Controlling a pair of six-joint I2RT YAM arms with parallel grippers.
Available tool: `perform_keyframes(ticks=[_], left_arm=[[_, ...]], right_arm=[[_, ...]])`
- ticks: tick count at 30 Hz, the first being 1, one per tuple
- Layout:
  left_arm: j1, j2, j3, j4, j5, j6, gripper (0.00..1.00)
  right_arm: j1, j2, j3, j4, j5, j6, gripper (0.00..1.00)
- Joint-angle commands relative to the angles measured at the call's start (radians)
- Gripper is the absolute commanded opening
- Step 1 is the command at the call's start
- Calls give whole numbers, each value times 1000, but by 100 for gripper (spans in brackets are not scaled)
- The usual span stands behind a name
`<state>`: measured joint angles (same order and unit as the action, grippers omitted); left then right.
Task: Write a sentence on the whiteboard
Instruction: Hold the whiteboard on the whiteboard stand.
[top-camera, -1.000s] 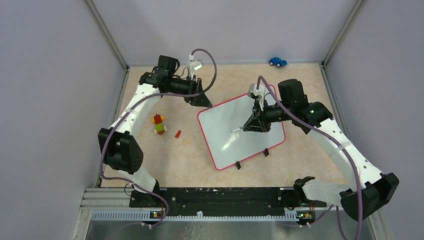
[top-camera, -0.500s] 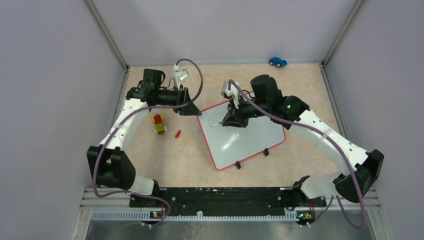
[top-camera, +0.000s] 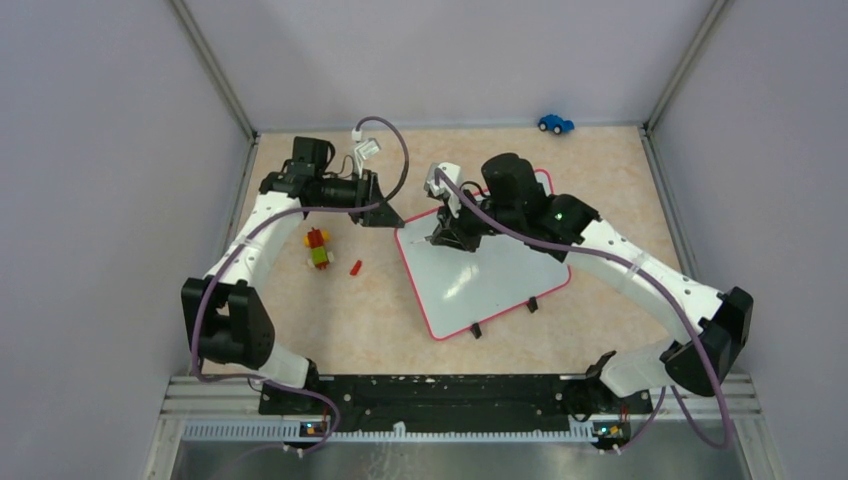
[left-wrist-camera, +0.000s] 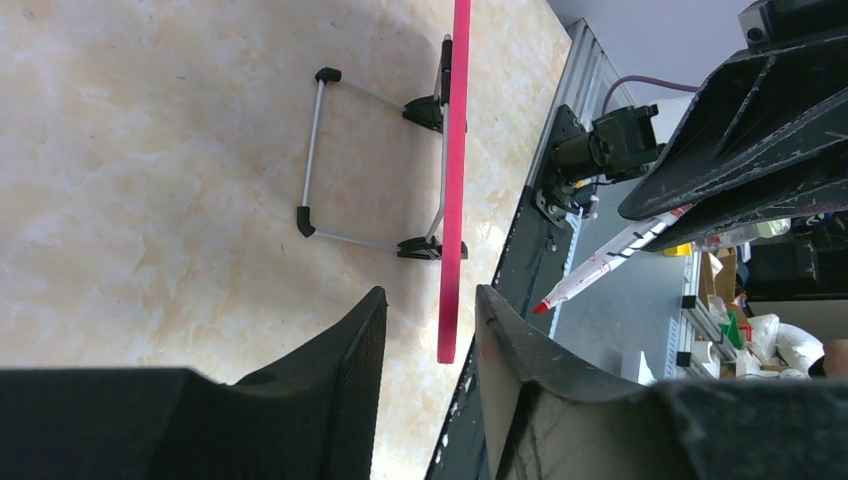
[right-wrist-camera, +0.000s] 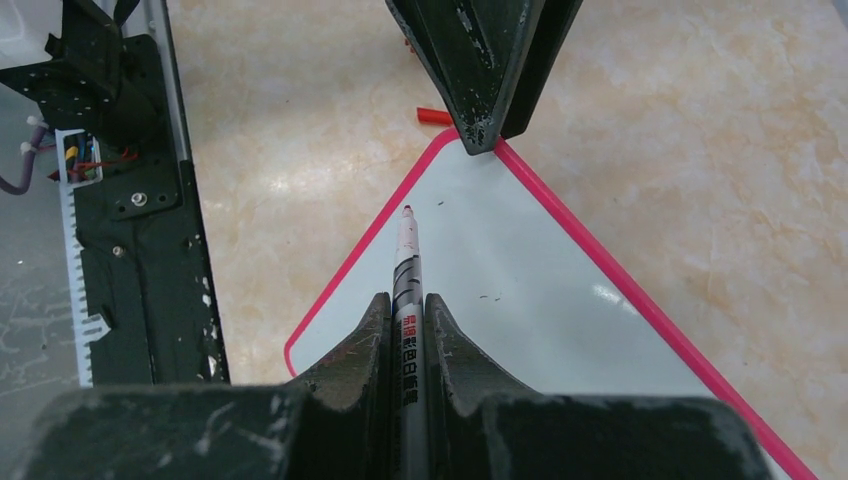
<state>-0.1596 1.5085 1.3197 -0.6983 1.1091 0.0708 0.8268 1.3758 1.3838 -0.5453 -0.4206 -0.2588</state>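
The whiteboard (top-camera: 490, 280) lies tilted on its feet at the table's middle, white face up inside a pink frame. Its face (right-wrist-camera: 520, 290) carries only a few tiny dark specks; no sentence shows. My right gripper (top-camera: 441, 238) (right-wrist-camera: 407, 298) is shut on a red-tipped marker (right-wrist-camera: 407, 255), whose tip hovers by the board's left edge, near the far-left corner. My left gripper (top-camera: 390, 218) (left-wrist-camera: 430, 295) straddles that corner. The pink frame edge (left-wrist-camera: 455, 150) ends between its jaws with a gap on each side, so it is open.
A blue toy car (top-camera: 555, 123) sits by the back wall. A block figure (top-camera: 318, 247) and a small red piece (top-camera: 355, 267) lie left of the board. The board's wire stand (left-wrist-camera: 315, 150) and black feet (top-camera: 476, 330) rest on the table. Walls close in on three sides.
The right arm carried the marker left across the board to its far-left corner. The left gripper shifted left and down to that corner, and its jaws narrowed around the frame.
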Motion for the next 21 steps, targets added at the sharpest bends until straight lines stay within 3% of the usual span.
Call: perform_keyframes(ticks=[1,21], left_arm=[[2,9,5,37,44,-4,40],[-22,7,-9,51,25,-6,20]], right_arm=[[13,-6,36,70,36,1,0],[14,-3,-14,123,-11,59,0]])
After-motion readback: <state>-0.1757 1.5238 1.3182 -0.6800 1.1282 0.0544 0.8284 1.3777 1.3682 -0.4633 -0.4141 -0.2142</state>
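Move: The whiteboard's upper-left corner is already between the left hand's open fingertips, about 1 cm back, 1 cm right and 1 cm below. From that hand, the red cap lies on the table roughly 11 cm left, 6 cm back and 23 cm down, the toy figure 19 cm left, 2 cm back and 22 cm down. From the right hand, which holds the marker, the corner is about 9 cm left, 4 cm ahead and 4 cm below. The left fingers close by half around the whiteboard's corner, the hand easing about 1 cm right along it. ##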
